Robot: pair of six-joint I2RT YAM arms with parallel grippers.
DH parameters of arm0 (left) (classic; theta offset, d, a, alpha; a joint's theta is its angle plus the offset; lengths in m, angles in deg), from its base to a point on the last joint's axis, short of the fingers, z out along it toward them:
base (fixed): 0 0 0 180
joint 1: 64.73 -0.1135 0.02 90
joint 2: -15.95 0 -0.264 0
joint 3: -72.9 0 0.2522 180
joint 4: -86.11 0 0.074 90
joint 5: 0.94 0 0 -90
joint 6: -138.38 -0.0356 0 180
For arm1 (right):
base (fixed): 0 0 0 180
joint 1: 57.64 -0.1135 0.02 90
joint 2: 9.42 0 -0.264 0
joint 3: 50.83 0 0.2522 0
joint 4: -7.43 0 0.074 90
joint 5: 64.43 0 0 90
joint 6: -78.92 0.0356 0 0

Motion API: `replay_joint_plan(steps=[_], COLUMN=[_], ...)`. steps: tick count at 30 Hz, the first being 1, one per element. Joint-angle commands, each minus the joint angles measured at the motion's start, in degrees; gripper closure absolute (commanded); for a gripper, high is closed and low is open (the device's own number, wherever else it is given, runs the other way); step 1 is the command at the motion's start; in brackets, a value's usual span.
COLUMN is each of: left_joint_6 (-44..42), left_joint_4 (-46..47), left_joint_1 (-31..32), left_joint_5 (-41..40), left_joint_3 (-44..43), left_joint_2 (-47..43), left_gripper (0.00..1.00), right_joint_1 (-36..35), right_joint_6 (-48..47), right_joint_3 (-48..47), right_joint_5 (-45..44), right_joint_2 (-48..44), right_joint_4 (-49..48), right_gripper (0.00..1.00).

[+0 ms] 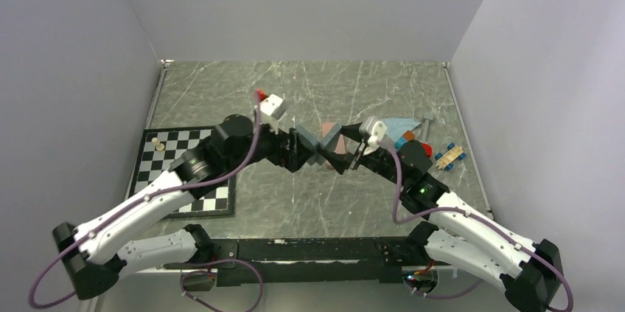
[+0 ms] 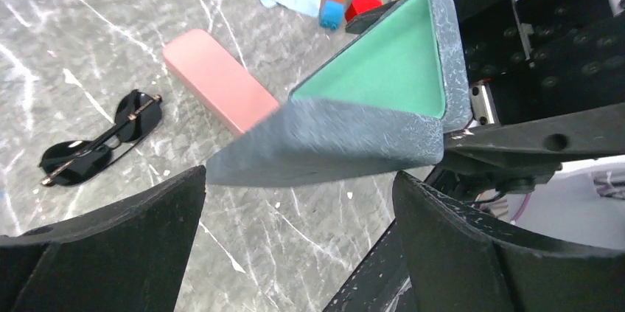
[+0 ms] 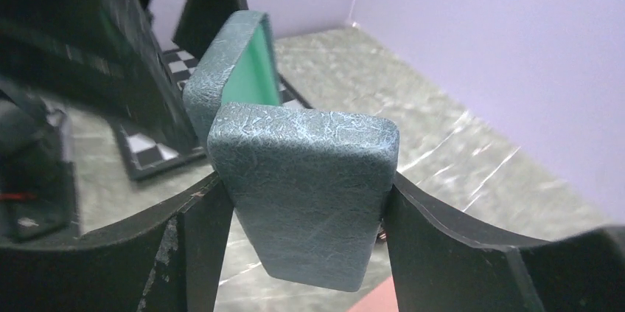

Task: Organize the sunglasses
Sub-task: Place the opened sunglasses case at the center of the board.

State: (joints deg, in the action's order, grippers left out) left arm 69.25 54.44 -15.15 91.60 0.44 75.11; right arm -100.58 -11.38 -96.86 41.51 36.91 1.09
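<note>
A black-framed pair of sunglasses (image 2: 99,139) with dark lenses lies folded on the marble table, left of a shut pink case (image 2: 217,80). A slate-blue case (image 2: 383,68) hangs above the table, its lid up and green lining showing. My right gripper (image 3: 306,186) is shut on one end of this case (image 3: 309,194), a finger on each side. My left gripper (image 2: 298,179) stands wide open just short of the case's near edge, touching nothing. From above, both grippers, left (image 1: 308,151) and right (image 1: 352,156), meet at the table's middle around the case (image 1: 329,133).
A chessboard (image 1: 184,172) with two small pieces lies at the left. A light blue cloth (image 1: 398,126), a red object (image 1: 413,151) and a small toy of coloured blocks (image 1: 449,156) lie at the right. Walls enclose three sides of the table.
</note>
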Motion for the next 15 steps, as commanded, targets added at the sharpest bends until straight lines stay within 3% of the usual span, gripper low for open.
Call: replay_joint_plan(steps=[1,5,9,12,15], left_joint_6=[10.4,17.2,22.7,23.0,21.4], left_joint_4=[-3.2,-8.2,-12.8,-13.8,-13.9], left_joint_1=[-0.2,-0.3,-2.0,-6.6,-9.9], left_joint_5=[-12.7,-20.6,-25.0,-19.0,-10.7], left_joint_3=[1.4,0.7,-3.4,-7.6,-10.1], left_joint_2=[-8.0,-12.0,-10.8,-6.9,-2.3], left_gripper=[0.01,0.01,0.01,0.01,0.07], right_joint_1=[-1.2,-5.0,-10.3,-13.7,-15.3], right_joint_6=[-26.3,-45.2,-62.6,-70.0,-71.5], right_joint_3=[2.6,4.8,7.4,7.5,7.9], right_joint_5=[7.0,-4.2,-9.9,-10.3,-9.7], right_joint_2=[-1.0,3.7,11.6,16.1,17.8], right_joint_4=[-14.0,-22.4,-41.5,-47.7,-50.0], right_gripper=[1.00,1.00,1.00,1.00,1.00])
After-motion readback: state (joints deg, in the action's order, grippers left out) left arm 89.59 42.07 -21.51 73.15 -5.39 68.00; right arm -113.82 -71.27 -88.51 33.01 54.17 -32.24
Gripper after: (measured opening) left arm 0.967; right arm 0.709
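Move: In the right fingers the opened blue-grey case is already gripped by one end, its middle about 4 cm left and 2 cm ahead of that hand; its exact set-down spot isn't clear. The closed pink case lies on the table roughly 12 cm ahead, 1 cm right and 26 cm down, the black sunglasses some 13 cm ahead, 12 cm left and equally low. For the free left hand the opened case is about 4 cm right and 3 cm ahead. Rolling the wrist some 60 degrees about the line of its fingers, the right hand brings the green inside of the case to face up and carries it about 4 cm left, keeping its grip, with hardly any change in height. The left hand, already wide open, backs away from the case about 9 cm left, rising and then edging forward while swinging counter-clockwise. ##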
